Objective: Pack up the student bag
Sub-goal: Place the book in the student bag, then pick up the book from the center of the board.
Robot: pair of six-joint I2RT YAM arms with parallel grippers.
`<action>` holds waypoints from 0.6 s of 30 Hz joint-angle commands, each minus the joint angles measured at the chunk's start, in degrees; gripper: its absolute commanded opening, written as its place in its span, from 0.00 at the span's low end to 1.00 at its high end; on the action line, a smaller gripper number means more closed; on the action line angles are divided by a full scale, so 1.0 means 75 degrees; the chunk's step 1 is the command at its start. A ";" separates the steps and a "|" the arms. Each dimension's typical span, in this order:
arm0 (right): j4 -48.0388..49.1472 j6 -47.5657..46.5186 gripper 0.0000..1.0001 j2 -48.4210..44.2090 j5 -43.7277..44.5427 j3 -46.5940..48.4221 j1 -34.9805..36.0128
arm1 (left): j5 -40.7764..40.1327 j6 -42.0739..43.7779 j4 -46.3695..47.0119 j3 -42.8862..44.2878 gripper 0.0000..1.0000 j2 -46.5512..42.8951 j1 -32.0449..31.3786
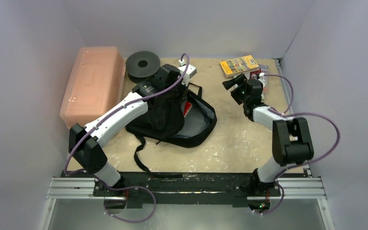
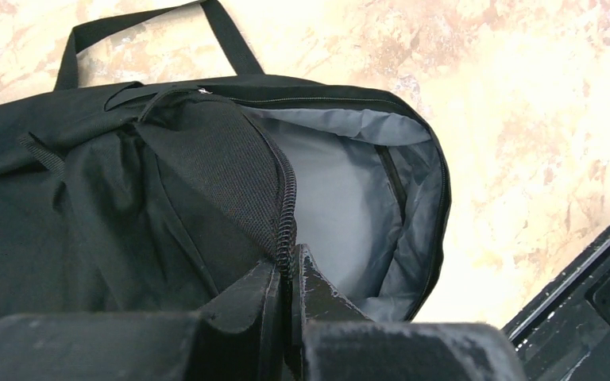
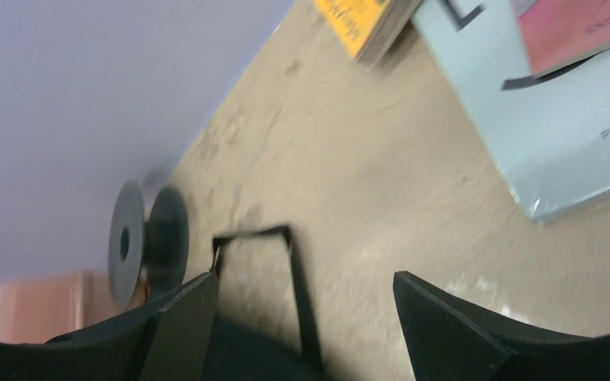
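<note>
The student bag, black with grey lining, lies at the table's middle with its main compartment gaping open. My left gripper is shut on the zip edge of the bag's front flap and holds it up; in the top view this gripper sits over the bag's far end. A red and white item shows inside the opening. My right gripper hovers open to the right of the bag, nothing between its fingers. The bag's carry loop lies ahead of that gripper.
A yellow book and more books lie at the back right; a pale book is nearest the right wrist. A black round spool and a pink plastic box stand at the back left. A long strap trails toward the arms' bases.
</note>
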 commanded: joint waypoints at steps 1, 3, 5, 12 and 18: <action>0.1844 0.1833 0.85 0.1458 0.1913 0.0711 0.0021 | 0.0354 -0.0234 0.0638 0.0083 0.00 -0.0131 -0.0027; 0.1954 0.1949 0.86 0.2004 0.2351 0.1088 0.0026 | 0.0351 -0.0236 0.0659 0.0066 0.00 -0.0119 -0.0033; 0.1740 0.2140 0.87 0.2586 0.2535 0.1630 0.0025 | 0.0322 -0.0218 0.0672 0.0042 0.00 -0.0106 -0.0034; 0.1141 0.3396 0.88 0.4046 0.3340 0.3034 0.0113 | 0.0364 -0.0216 0.0695 0.0042 0.00 -0.0115 -0.0026; 0.0223 0.4662 0.87 0.5059 0.3943 0.4028 0.0276 | 0.0353 -0.0215 0.0708 0.0030 0.00 -0.0163 -0.0024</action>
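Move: About 20 cm ahead of the right hand, 8 cm to its right and 11 cm below lies the yellow book, flat near the table's far edge. The pale book lies about 7 cm ahead and 12 cm right of that hand, with the pink book on top of it, some 9 cm ahead and 15 cm right, both about 12 cm lower. From the left hand, the yellow book is roughly 29 cm ahead, 30 cm right and 19 cm below. Swooping forward and down towards the near left corner of the yellow book, the right hand covers about 14 cm forward and 8 cm down, most of the drop coming early, and drifts slightly right. It swings some 30 degrees clockwise and rolls its left side up, with the fingers staying wide open, one above the other, and stopping short of the book. The left hand keeps its pinch on the bag's zipped edge. ##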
